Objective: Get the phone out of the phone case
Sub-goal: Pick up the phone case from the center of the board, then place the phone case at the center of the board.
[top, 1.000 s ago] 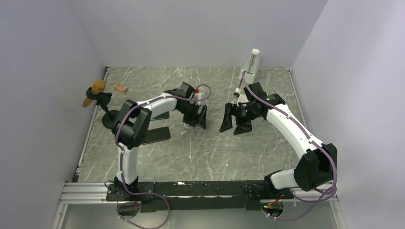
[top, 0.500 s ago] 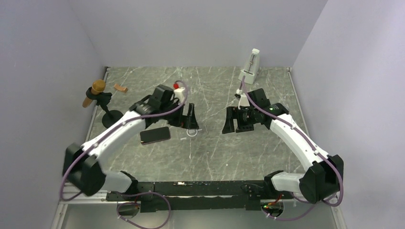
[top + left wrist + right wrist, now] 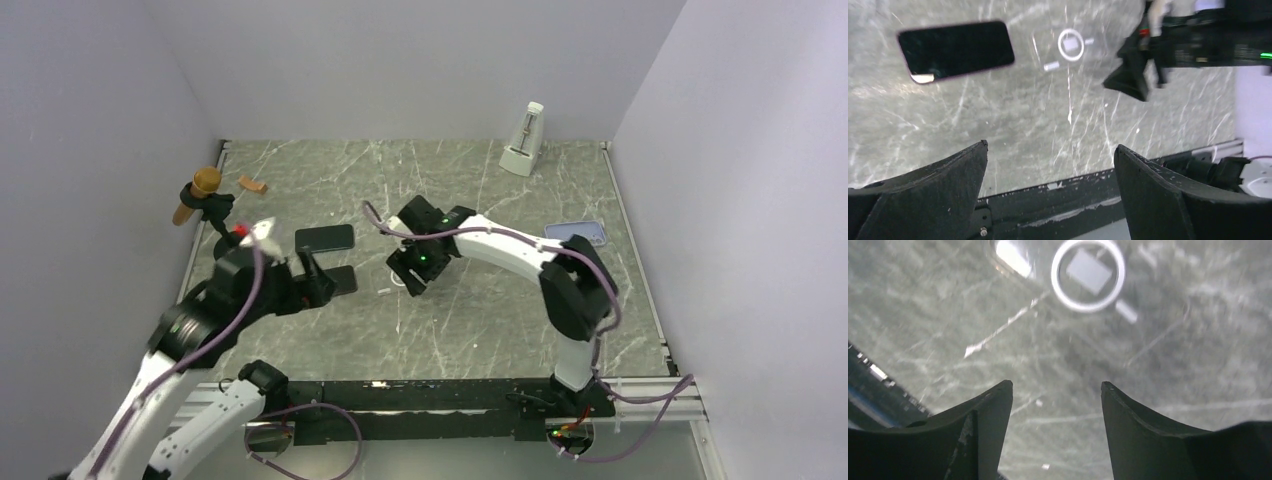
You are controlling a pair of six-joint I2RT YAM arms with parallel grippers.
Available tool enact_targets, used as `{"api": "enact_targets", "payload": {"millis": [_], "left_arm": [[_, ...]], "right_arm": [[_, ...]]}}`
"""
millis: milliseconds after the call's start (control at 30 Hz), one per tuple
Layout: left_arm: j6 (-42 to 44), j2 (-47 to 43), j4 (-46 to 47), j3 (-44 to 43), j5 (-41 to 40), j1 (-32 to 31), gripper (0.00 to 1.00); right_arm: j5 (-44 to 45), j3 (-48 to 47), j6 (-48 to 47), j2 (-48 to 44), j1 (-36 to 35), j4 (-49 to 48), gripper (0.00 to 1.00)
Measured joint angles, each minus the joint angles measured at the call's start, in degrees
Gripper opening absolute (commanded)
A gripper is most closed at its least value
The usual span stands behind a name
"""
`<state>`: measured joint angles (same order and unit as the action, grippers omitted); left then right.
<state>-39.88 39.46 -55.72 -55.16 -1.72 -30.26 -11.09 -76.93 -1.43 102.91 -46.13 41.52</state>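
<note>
The pale lavender phone case [image 3: 577,233] lies flat at the right of the table, with a dark cutout in one corner. A dark phone with a pinkish edge [image 3: 343,281] lies left of centre and also shows in the left wrist view [image 3: 955,50]. My left gripper [image 3: 319,275] is open and empty just left of this phone; in its wrist view [image 3: 1050,147] the jaws are wide apart. My right gripper [image 3: 415,268] is open and empty over a white ring [image 3: 401,281]. Its wrist view [image 3: 1055,385] shows bare table between the jaws.
A second dark flat slab [image 3: 325,238] lies behind the phone. The white ring [image 3: 1088,274] has small white bits beside it. A white metronome [image 3: 522,130] stands at the back. A brown microphone on a black stand [image 3: 205,190] and a small brown piece [image 3: 252,185] are at the back left.
My left arm has pulled back toward the near left. My right arm has swung left from centre right to over the ring. The lavender case now shows at the right.
</note>
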Motion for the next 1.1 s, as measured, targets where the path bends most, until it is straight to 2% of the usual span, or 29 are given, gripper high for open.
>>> {"api": "enact_targets", "payload": {"millis": [167,367,467,633,800,933,1033,1100], "left_arm": [[0.31,-14.71,-1.22,0.0,-4.26,0.11,0.99],[3.3,-16.96,-2.23,0.07,-4.33,0.13,0.99],[6.47,-14.6,-2.75,0.04,-4.09,0.13,0.99],[10.97,-10.16,-3.08,-1.11,-4.04,0.13,0.99],[14.51,-9.38,-2.45,-2.14,-4.46,0.13,0.99],[15.91,-9.18,-1.62,-2.14,-4.68,0.13,0.99],[16.68,-8.55,-0.83,-2.14,-4.66,0.13,0.99],[16.76,-7.74,-0.66,-2.14,-4.68,0.13,0.99]], "right_arm": [[4.35,-8.66,-5.03,10.08,-2.43,-0.24,0.63],[6.14,-12.83,-8.39,17.46,-4.28,-0.48,0.53],[7.21,-13.51,-9.68,18.21,-4.66,-0.5,0.39],[8.13,-13.94,-9.97,18.6,-4.87,-0.94,0.02],[11.28,-13.53,-7.39,18.34,-5.22,-1.77,0.0],[14.69,-9.53,-3.06,15.61,-4.83,-4.46,0.0],[16.76,-5.14,3.28,11.76,-0.96,-5.42,0.0],[17.4,-2.29,8.46,8.11,4.2,-6.36,0.0]]}}
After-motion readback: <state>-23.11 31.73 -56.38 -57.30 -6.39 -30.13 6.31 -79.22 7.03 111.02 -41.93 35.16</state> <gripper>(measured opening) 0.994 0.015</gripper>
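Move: The clear phone case lies flat near the centre of the table, its middle about 7 cm ahead of the right gripper, 5 cm to its left and 6 cm below. From the case, the purple-edged phone lies some 19 cm to the left and about level; the blue-edged phone is 20 cm to the left and 12 cm farther out. From the left gripper, the case is roughly 8 cm ahead, 16 cm to the right and 20 cm below. Lower the open right gripper about 6 cm while easing it forward and left to the case's near long edge, then shut the fingers to pinch that edge beside the ring. Next swing it right and forward by some 8 cm, rising slightly and turning clockwise. Meanwhile bring the empty left gripper a little up, left and back, tipping its fingers upward, and hold it clear, wide open. ##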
